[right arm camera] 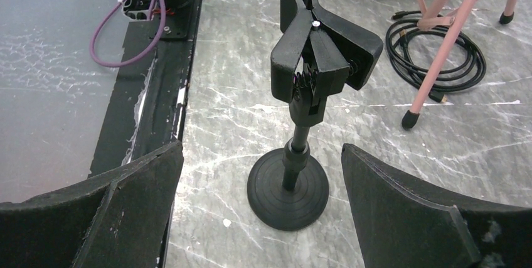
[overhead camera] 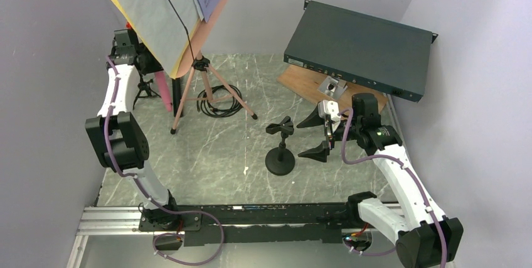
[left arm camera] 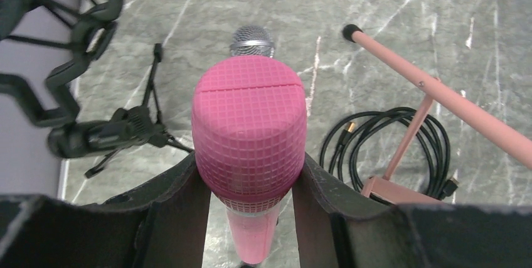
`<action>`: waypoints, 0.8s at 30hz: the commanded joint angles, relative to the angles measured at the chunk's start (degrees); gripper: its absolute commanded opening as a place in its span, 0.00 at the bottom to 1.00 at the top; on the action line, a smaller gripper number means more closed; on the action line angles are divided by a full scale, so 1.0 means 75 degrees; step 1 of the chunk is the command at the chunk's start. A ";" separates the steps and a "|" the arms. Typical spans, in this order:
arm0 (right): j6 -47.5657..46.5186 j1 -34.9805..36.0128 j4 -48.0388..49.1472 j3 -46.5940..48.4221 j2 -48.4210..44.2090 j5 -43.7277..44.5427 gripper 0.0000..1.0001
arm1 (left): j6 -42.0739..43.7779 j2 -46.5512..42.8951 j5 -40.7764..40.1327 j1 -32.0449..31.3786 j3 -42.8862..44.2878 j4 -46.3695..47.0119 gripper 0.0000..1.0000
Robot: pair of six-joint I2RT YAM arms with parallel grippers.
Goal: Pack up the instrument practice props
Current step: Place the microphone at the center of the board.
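Observation:
My left gripper (left arm camera: 250,196) is shut on the pink microphone (left arm camera: 250,130), its fingers (left arm camera: 179,208) pressed to both sides of the mesh head. Beyond it lies a microphone with a silver grille (left arm camera: 251,41). In the top view this gripper (overhead camera: 135,54) sits at the far left, behind the music desk (overhead camera: 157,10) with white and yellow pages on pink tripod legs (overhead camera: 213,89). A small black tripod mic holder (left arm camera: 119,133) stands at the left. My right gripper (overhead camera: 313,135) is open, facing the round-based black mic holder (right arm camera: 301,130), which stands apart from its fingers.
A coiled black cable (overhead camera: 219,100) lies under the pink tripod. The dark teal rack box (overhead camera: 361,48) rests tilted on a brown wooden board (overhead camera: 301,83) at the back right. Grey walls close in on the left and right.

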 commanded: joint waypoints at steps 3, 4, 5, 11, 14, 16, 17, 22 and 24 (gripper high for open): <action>-0.0247 -0.0009 -0.0010 0.0004 -0.0064 -0.0381 0.99 | -0.0061 0.0585 0.1321 0.0036 0.0825 -0.0337 0.01; -0.0243 -0.0011 -0.0003 -0.0007 -0.0063 -0.0380 0.99 | -0.0096 0.0706 0.1428 0.0038 0.0900 -0.0412 0.01; -0.0243 -0.0006 0.0004 -0.0008 -0.0053 -0.0369 0.99 | -0.0121 0.0821 0.1524 0.0033 0.0956 -0.0458 0.01; -0.0219 -0.0006 0.0056 -0.0054 -0.0039 -0.0345 0.99 | -0.0267 0.1388 0.1963 -0.0045 0.1186 -0.0582 0.02; -0.0216 -0.0008 0.0067 -0.0061 -0.0027 -0.0348 0.99 | -0.0286 0.1604 0.2084 -0.0101 0.1272 -0.0615 0.02; -0.0218 -0.0003 0.0069 -0.0067 -0.0028 -0.0337 0.99 | -0.0292 0.1788 0.2143 -0.0134 0.1356 -0.0689 0.02; -0.0222 -0.0006 0.0066 -0.0067 -0.0028 -0.0331 0.99 | -0.0295 0.1875 0.2164 -0.0145 0.1409 -0.0728 0.03; -0.0219 -0.0014 0.0069 -0.0066 -0.0017 -0.0340 0.99 | -0.0296 0.2305 0.2246 -0.0216 0.1700 -0.0957 0.05; -0.0222 -0.0006 0.0066 -0.0067 -0.0016 -0.0344 0.99 | -0.0278 0.2494 0.2231 -0.0259 0.1874 -0.1089 0.06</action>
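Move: The pink microphone, still held in the left hand with its head forward, is bound for the bare table just right of the black microphone: about 5 cm right, 2 cm ahead and 20 cm below this hand. The black microphone lies 2 cm ahead and 1 cm right. The cable coil is some 17 cm right and 1 cm back, the ring-mount tripod 5 cm ahead and 12 cm left. From the right hand, that spot is roughly 33 cm ahead, 37 cm left and 22 cm below. The pink microphone, still pinched near its head, is lowered about 8 cm by the left hand and carried some 4.5 cm right and a little forward, towards the strip between the black microphone and the cable coil, sinking mostly after a first short slide. The wrist tips further down, dips its left side and turns clockwise, each roughly 10 degrees, with its grip unchanged. ##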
